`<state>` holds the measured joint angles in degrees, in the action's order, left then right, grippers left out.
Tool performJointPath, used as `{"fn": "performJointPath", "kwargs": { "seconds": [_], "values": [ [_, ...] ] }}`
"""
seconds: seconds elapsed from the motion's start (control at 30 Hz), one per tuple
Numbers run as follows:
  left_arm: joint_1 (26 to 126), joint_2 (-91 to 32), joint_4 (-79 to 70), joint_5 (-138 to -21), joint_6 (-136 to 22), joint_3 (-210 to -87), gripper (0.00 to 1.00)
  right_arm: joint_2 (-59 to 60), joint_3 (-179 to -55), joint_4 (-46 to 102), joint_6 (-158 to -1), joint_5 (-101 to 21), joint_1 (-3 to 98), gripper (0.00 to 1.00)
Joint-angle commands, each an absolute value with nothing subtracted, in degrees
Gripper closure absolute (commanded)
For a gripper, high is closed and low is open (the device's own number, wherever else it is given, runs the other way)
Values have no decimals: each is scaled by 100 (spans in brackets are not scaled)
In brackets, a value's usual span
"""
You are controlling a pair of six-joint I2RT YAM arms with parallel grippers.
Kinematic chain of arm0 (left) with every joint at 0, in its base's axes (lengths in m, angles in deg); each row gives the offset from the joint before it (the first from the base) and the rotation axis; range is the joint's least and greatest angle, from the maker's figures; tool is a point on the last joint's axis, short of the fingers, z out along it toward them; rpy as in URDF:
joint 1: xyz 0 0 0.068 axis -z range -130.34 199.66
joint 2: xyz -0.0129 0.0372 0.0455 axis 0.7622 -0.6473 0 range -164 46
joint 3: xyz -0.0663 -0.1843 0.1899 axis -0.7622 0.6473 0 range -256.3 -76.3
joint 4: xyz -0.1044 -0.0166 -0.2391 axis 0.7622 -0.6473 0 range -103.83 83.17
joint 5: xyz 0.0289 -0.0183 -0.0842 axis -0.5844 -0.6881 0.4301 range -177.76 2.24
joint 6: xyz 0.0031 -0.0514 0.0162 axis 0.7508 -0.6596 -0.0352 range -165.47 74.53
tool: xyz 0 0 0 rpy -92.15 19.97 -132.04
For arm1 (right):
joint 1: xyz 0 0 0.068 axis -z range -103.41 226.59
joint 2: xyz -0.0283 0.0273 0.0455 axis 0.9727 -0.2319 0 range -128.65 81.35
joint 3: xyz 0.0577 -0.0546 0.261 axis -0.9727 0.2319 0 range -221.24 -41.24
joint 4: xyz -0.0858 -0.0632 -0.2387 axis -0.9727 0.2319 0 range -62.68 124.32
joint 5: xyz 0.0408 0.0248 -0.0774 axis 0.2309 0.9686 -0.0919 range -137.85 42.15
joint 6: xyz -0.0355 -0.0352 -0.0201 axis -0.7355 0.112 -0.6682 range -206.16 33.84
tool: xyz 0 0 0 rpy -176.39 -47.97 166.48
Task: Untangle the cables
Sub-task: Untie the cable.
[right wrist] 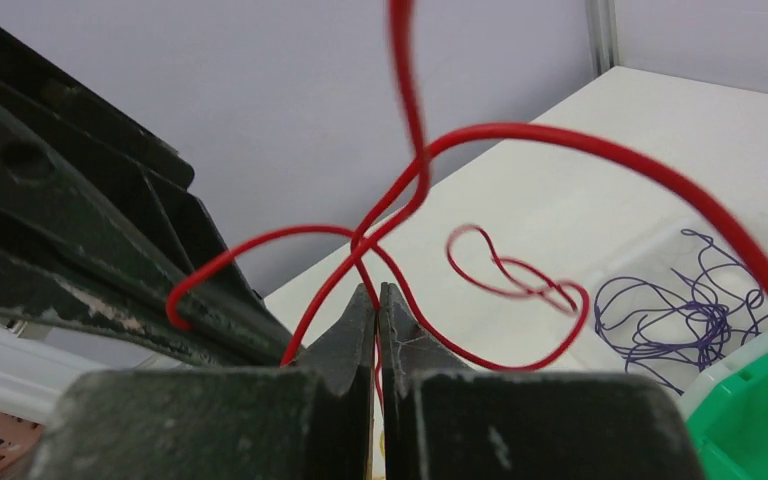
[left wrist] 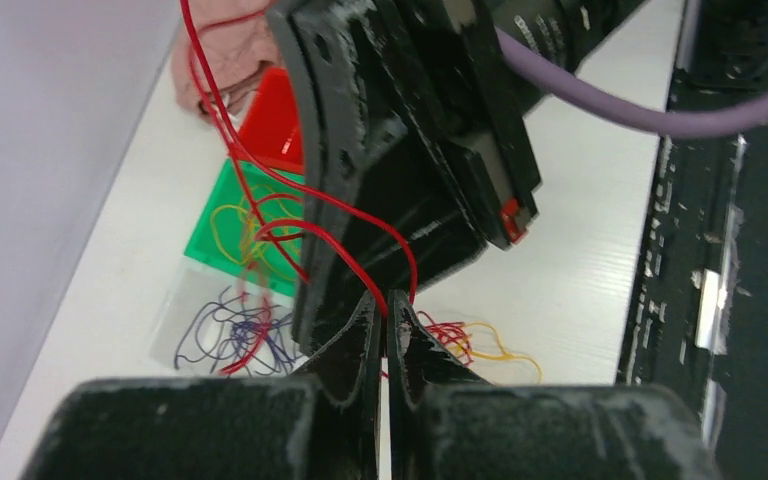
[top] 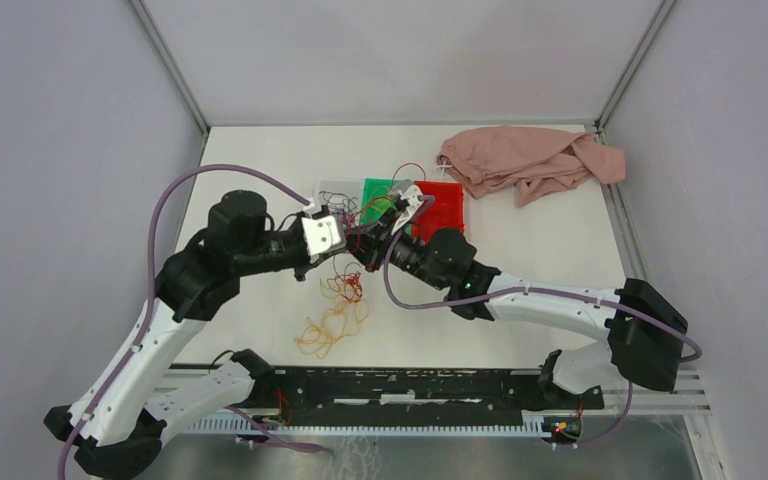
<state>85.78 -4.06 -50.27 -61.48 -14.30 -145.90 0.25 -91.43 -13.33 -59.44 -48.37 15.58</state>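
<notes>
The cables lie partly as a small red tangle (top: 346, 284) with orange loops (top: 324, 330) on the table below the grippers. Both grippers meet above it. My left gripper (left wrist: 385, 300) is shut on a red cable (left wrist: 340, 235) that arcs up past the right arm's black gripper body (left wrist: 410, 150). My right gripper (right wrist: 377, 292) is shut on a red cable (right wrist: 560, 145) too, its loops hanging in the air. From above, the left gripper (top: 352, 238) and the right gripper (top: 371, 243) nearly touch.
Three flat trays sit behind the grippers: a clear one (top: 332, 188) holding purple strands (left wrist: 240, 330), a green one (top: 385, 188) holding yellow strands (left wrist: 230, 235), and a red one (top: 442, 205). A pink cloth (top: 530, 160) lies at the back right.
</notes>
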Motion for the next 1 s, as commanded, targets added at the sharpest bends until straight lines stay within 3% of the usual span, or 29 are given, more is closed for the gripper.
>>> {"fn": "performJointPath", "kwargs": {
  "seconds": [0.0,0.2,0.3,0.43,0.7,0.97],
  "values": [
    [8591,-364,-5636,-5354,-964,-14665,95,336,-9148,-1568,-5955,-4935,1541,99],
    [8588,-421,-5900,-5297,-522,-14591,89,389,-9167,-1621,-5907,-4873,1539,99],
    [8587,-313,-5357,-5751,-722,-14370,81,385,-9182,-1726,-5797,-4803,1542,99],
    [8587,111,-4215,-6780,-1126,-13797,78,412,-9186,-1790,-5719,-4750,1542,99],
    [8586,313,-3564,-7268,-2101,-13410,44,395,-9283,-1924,-5511,-4592,1541,99],
    [8587,114,-3426,-6997,-2102,-13481,41,395,-9278,-2080,-5276,-4430,1541,99]
  ]
}}
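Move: The red cable's strand at the right gripper's tips is what the left hand goes for: about 3 cm ahead of the left hand, 1 cm to its right and 4 cm below. The red and yellow tangle lies on the table some 29 cm straight beneath the left hand; the clear box is 18 cm ahead and 1 cm left, the green box 18 cm ahead and 9 cm right, both also some 29 cm down. For the right hand, that strand is right between its closed fingertips. Ease the left gripper back and down about 3 cm, then swing it forward some 5 cm, slightly left, turning it counter-clockwise about 15 degrees and opening wide to let go of the red cable; lift it a little at the end, so its jaws come around the right fingertips. Keep the right gripper shut on the cable and raise it about 2.5 cm, easing slightly back. ##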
